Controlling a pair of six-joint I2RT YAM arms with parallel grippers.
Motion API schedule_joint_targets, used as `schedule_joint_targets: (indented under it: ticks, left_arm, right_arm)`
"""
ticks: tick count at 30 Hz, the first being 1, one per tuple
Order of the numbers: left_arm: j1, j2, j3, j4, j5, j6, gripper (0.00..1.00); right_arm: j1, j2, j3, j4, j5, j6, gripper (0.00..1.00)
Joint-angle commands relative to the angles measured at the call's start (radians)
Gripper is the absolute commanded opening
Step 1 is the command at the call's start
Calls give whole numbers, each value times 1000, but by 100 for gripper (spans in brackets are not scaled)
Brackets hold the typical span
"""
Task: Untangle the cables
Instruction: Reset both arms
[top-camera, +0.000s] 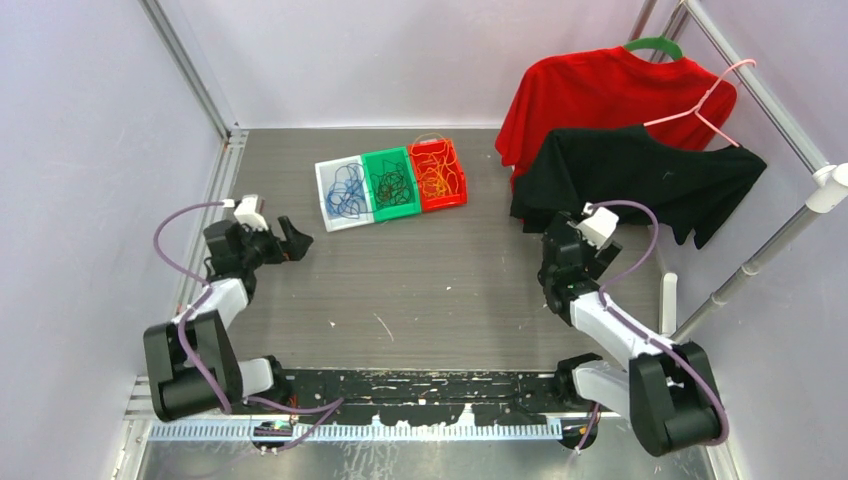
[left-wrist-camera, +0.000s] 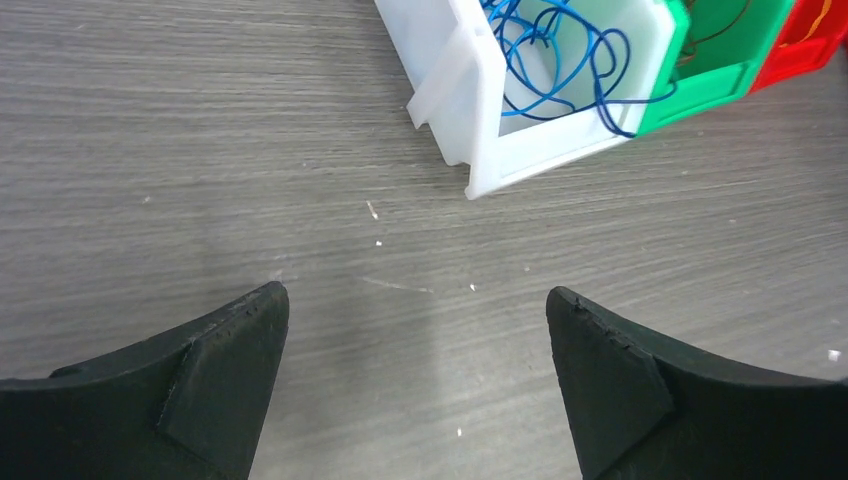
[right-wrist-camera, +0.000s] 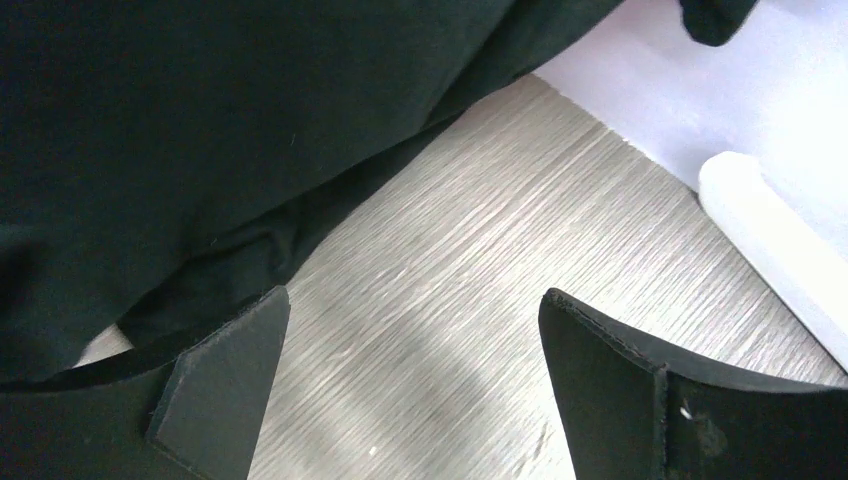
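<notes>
The cables lie sorted in three small bins at the back middle of the table. Blue cables (top-camera: 345, 190) (left-wrist-camera: 555, 60) fill the white bin (top-camera: 321, 197) (left-wrist-camera: 480, 150). Dark cables (top-camera: 390, 183) sit in the green bin (top-camera: 402, 212) (left-wrist-camera: 700, 90), and orange cables (top-camera: 437, 175) in the red bin (top-camera: 447, 203) (left-wrist-camera: 812, 40). My left gripper (top-camera: 293, 240) (left-wrist-camera: 415, 293) is open over bare table, short of the white bin's near corner. At the black shirt's lower edge my right gripper (top-camera: 556, 238) (right-wrist-camera: 414, 297) is open, nothing between its fingers.
A black shirt (top-camera: 640, 175) (right-wrist-camera: 200, 130) on a pink hanger (top-camera: 700, 105) and a red shirt (top-camera: 600, 95) on a green hanger (top-camera: 655, 45) hang from a rack at the back right. The rack's white pole (top-camera: 668, 300) (right-wrist-camera: 770, 240) stands right of my right arm.
</notes>
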Motion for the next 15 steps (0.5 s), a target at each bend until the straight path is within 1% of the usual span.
schedule_joint_targets:
  ticks: [1, 4, 5, 6, 7, 8, 9, 10, 11, 12, 13, 14, 15]
  left_arm:
    - [-80, 116, -37, 397, -168, 32, 100]
    - [-113, 195, -59, 480, -198, 56, 100]
    - [-118, 222, -72, 518, -200, 61, 100]
    - [-124, 248, -90, 588, -202, 57, 100]
    - [-137, 255, -97, 620, -199, 67, 100]
    - [-161, 243, -101, 598, -243, 89, 100]
    - [-187, 230, -111, 590, -283, 114, 100]
    - [-211, 239, -143, 650, -307, 142, 100]
    - [-234, 285, -197, 842, -340, 148, 100]
    - [-246, 339, -238, 960, -357, 146, 99]
    - [-250, 333, -245, 939, -363, 147, 99]
    - [-250, 281, -226, 816, -365, 153, 100]
    - [-250, 261, -165, 696, -374, 158, 99]
  right_arm:
    - [-85, 122, -45, 366, -11, -66, 100]
    - [-122, 259, -48, 516, -101, -149, 100]
    - [-124, 296, -46, 524, -125, -156, 100]
    - [-125, 324, -60, 567, -151, -148, 100]
    - [-125, 361, -86, 656, -194, -174, 100]
    - [-125, 399, -90, 716, -247, -205, 100]
    - [-126, 418, -78, 703, -318, -225, 100]
    - [-141, 427, -84, 693, -374, -210, 100]
    - [-160, 475, -109, 778, -404, -218, 100]
    - [-157, 490, -126, 860, -407, -240, 100]
    - [-148, 463, -118, 802, -409, -231, 100]
    - [-150, 462, -101, 754, -407, -221, 100]
    - [-152, 479, -80, 746, -400, -227, 100]
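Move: Neither hand goes for a thing. The sorted cables' green bin is about 15 cm ahead, 23 right and 11 below the left hand; the white bin is 13 ahead and 11 right, the red 18 ahead and 35 right, at the same depth. From the right hand the green bin lies some 18 cm ahead, 43 left and 13 below; the black shirt hangs about 13 ahead, 9 right and roughly level. No contact is seen as both empty hands, wide open, sink to their parked poses. The right drops about 9 cm while easing 4 forward, dipping slightly right and returning, and finally turns some 10 degrees counter-clockwise. The left sinks about 6 cm, first easing forward, then drifting right by 3 cm in all as its left side rolls up and its fingertips lift slightly. ##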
